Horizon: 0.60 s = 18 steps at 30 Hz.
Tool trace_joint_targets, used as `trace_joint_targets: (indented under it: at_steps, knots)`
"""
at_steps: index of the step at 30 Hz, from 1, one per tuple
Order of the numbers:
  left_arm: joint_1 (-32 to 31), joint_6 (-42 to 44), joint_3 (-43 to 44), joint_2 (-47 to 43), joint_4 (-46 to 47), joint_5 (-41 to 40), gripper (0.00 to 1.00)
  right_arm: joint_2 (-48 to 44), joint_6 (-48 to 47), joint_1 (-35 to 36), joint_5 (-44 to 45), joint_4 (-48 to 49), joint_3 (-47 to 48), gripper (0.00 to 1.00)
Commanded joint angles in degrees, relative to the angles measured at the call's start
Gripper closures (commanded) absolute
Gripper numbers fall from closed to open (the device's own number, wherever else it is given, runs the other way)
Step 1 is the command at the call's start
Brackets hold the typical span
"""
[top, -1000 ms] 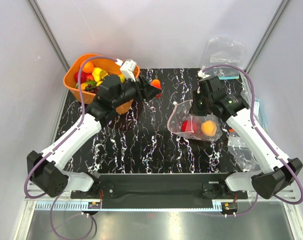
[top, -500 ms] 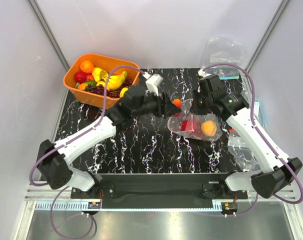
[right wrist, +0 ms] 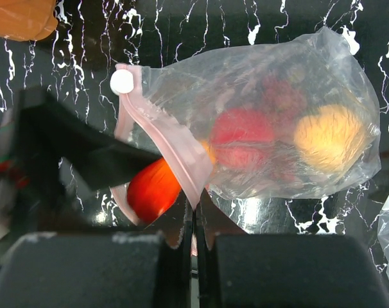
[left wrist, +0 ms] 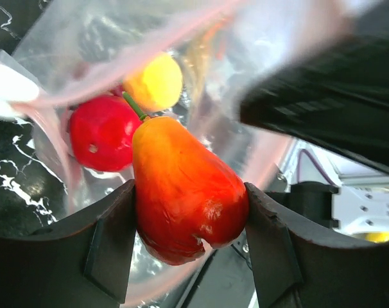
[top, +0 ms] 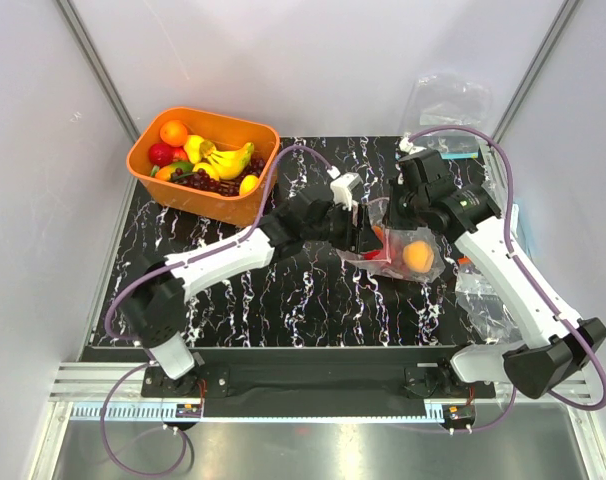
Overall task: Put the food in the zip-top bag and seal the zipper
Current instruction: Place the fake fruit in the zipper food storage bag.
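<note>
My left gripper (left wrist: pixel 188 218) is shut on an orange-red pear-shaped toy fruit (left wrist: pixel 185 192), held at the open mouth of the zip-top bag (top: pixel 408 268). Inside the bag lie a red fruit (left wrist: pixel 101 131) and a yellow-orange one (left wrist: pixel 155 82). In the right wrist view the held fruit (right wrist: pixel 149 189) sits just under the pink zipper strip (right wrist: pixel 172 138), with the red fruit (right wrist: pixel 241 135) and the peach (right wrist: pixel 329 136) deeper in. My right gripper (right wrist: pixel 194 224) is shut on the zipper strip's edge and holds the mouth up. From above, my left gripper (top: pixel 368 236) meets the bag's left side.
An orange bin (top: pixel 143 158) at the back left holds more toy fruit, a banana bunch (top: pixel 231 160) and dark grapes. Spare clear bags lie at the back right (top: pixel 448 100) and along the right edge (top: pixel 483 290).
My left arm has carried the orange-red fruit from beside the bin rightward to the bag's mouth. The right gripper has kept its pinch on the bag's edge, unmoved.
</note>
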Motion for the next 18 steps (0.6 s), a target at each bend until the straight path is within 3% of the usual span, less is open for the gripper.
trace_joint_targets:
  at_steps: [1,4,5,6,18]
  knots:
    - [-0.3,1.5,5.0,1.9,2.2,-1.7,0.4,-2.3,-0.8,0.3,-0.2,-0.1,2.4,1.0]
    - [-0.4,1.6,6.1,3.0,2.2,-3.0,0.25,-2.7,-1.1,0.3,-0.1,-1.2,2.8,1.0]
    - [-0.4,1.5,6.8,3.2,2.2,-3.3,0.17,-2.6,-1.3,0.4,0.0,-1.8,3.0,1.0]
    - [-0.4,1.7,7.3,3.3,0.9,-3.1,0.02,-2.8,-1.3,0.3,0.7,-2.6,3.2,1.0]
    - [-0.4,7.3,9.1,-4.6,-10.4,-6.8,0.01,-4.2,-1.1,0.3,4.2,-3.8,2.5,1.0]
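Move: The orange-red pear in the left fingers is to go into the bag; the bag's middle lies about 6 cm right of that hand, 2 cm ahead and 7 cm lower. From the left hand the red apple is some 3 cm right, 2 cm ahead and 8 cm down, the peach 11 cm right, 1 cm ahead and 8 cm down. The right hand, shut on the bag's rim, has the bag's middle 3 cm to its right, 2 cm ahead, some 10 cm below. The pear, already at the bag's open mouth, is let go: the left hand eases barely 2 cm forward, slightly right and down, while its fingers spread from part-open to fully wide. It then lifts about 2 cm and starts back to the left, still wide open. The right hand keeps its pinch on the rim and drifts some 2 cm back and to the right. ##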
